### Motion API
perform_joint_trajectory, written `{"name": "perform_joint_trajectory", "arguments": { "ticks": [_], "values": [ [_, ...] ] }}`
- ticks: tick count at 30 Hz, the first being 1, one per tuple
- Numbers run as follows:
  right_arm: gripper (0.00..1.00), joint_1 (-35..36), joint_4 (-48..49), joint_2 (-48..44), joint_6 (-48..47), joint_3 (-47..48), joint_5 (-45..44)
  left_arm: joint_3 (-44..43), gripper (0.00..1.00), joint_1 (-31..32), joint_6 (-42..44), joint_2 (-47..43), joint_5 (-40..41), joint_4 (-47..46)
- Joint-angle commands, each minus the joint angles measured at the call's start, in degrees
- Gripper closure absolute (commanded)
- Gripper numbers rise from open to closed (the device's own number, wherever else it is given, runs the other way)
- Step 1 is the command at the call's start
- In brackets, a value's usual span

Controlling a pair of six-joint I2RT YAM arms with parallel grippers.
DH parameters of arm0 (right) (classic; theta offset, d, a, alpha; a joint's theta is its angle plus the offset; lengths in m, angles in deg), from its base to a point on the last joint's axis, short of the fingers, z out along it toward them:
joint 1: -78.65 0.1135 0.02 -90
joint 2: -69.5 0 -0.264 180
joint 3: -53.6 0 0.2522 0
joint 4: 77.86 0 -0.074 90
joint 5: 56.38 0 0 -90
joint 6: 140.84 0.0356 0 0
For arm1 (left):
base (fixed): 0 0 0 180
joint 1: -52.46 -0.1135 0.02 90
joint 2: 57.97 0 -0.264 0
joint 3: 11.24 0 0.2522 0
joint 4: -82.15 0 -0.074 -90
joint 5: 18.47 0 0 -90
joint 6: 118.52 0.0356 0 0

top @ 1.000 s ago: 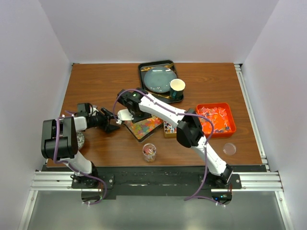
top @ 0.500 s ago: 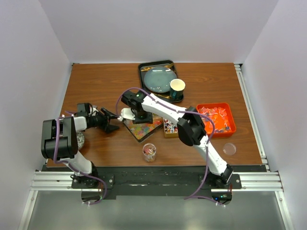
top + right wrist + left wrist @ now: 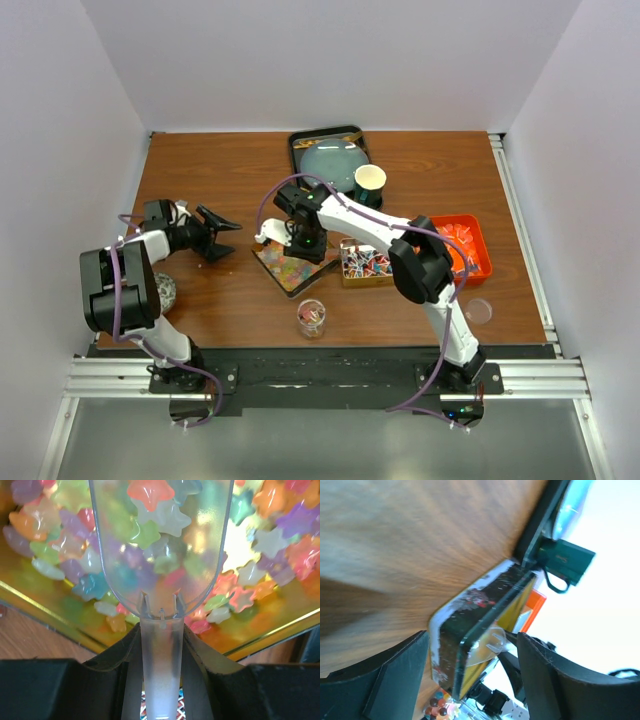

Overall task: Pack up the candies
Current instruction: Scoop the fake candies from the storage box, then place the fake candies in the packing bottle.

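Observation:
The candies show as pastel star sweets (image 3: 85,560) in a gold tin (image 3: 290,264) at the table's middle, and as wrapped pieces in a second tin (image 3: 365,263) to its right. My right gripper (image 3: 304,240) (image 3: 160,635) is shut on the handle of a clear plastic scoop (image 3: 160,555), whose bowl hangs over the star sweets. A small clear jar (image 3: 311,317) near the front edge holds some sweets. My left gripper (image 3: 218,232) (image 3: 472,640) stands open, left of the gold tin (image 3: 470,625) and apart from it, with nothing held.
At the back sits a black tray (image 3: 298,147) with a grey plate, and a green cup (image 3: 369,185) (image 3: 565,562) stands beside it. An orange bin (image 3: 480,252) of orange packets lies at the right, with a clear lid (image 3: 479,311) in front. A shiny ball (image 3: 165,292) lies by the left arm.
My left gripper has pulled back from the gold tin, up and to the left, and its jaws have spread wider. The right gripper with the scoop has moved lower over the tin.

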Motion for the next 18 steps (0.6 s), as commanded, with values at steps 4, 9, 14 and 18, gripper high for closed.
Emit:
{"name": "perform_joint_trajectory", "arguments": {
  "ticks": [4, 9, 14, 18],
  "values": [
    [1.00, -3.4, 9.2, -9.2, -2.0, -8.8, 8.7, -1.8, 0.24, -0.5, 2.9, -1.6, -5.5, -4.7],
    [1.00, -4.1, 13.8, -14.2, -2.3, -14.4, 11.5, -2.4, 0.23, -0.6, 4.1, -2.9, -5.7, -5.2],
    [1.00, -6.7, 15.0, -20.9, -3.3, -18.9, 17.1, -2.7, 0.22, -0.6, 5.8, -2.7, -5.8, -5.8],
    [1.00, -8.3, 10.1, -26.9, -7.6, -21.2, 18.8, -3.6, 0.22, -0.6, 7.0, -2.3, -5.0, -5.9]
  ]
}}
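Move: The right hand, gripping the clear scoop dug into the tin of fake candies, has that tin's middle about 6 cm to its left, level front to back, some 3 cm below. The clear jar serving as storage box stands roughly 14 cm back and 2 cm left of this hand; the lollipop tin is about 15 cm to its right. From the empty left hand the jar lies some 18 cm back and 21 cm right. Rightward at first, then mostly upward, the right hand draws the scoop out of the candy tin, about 5 cm up and 3 cm right with a little backward travel. Its wrist rolls some 15 degrees, swinging the fingertips leftward, while the fingers keep their grip on the handle. The open, empty left hand rises about 2 cm, its fingers tipping up slightly. ##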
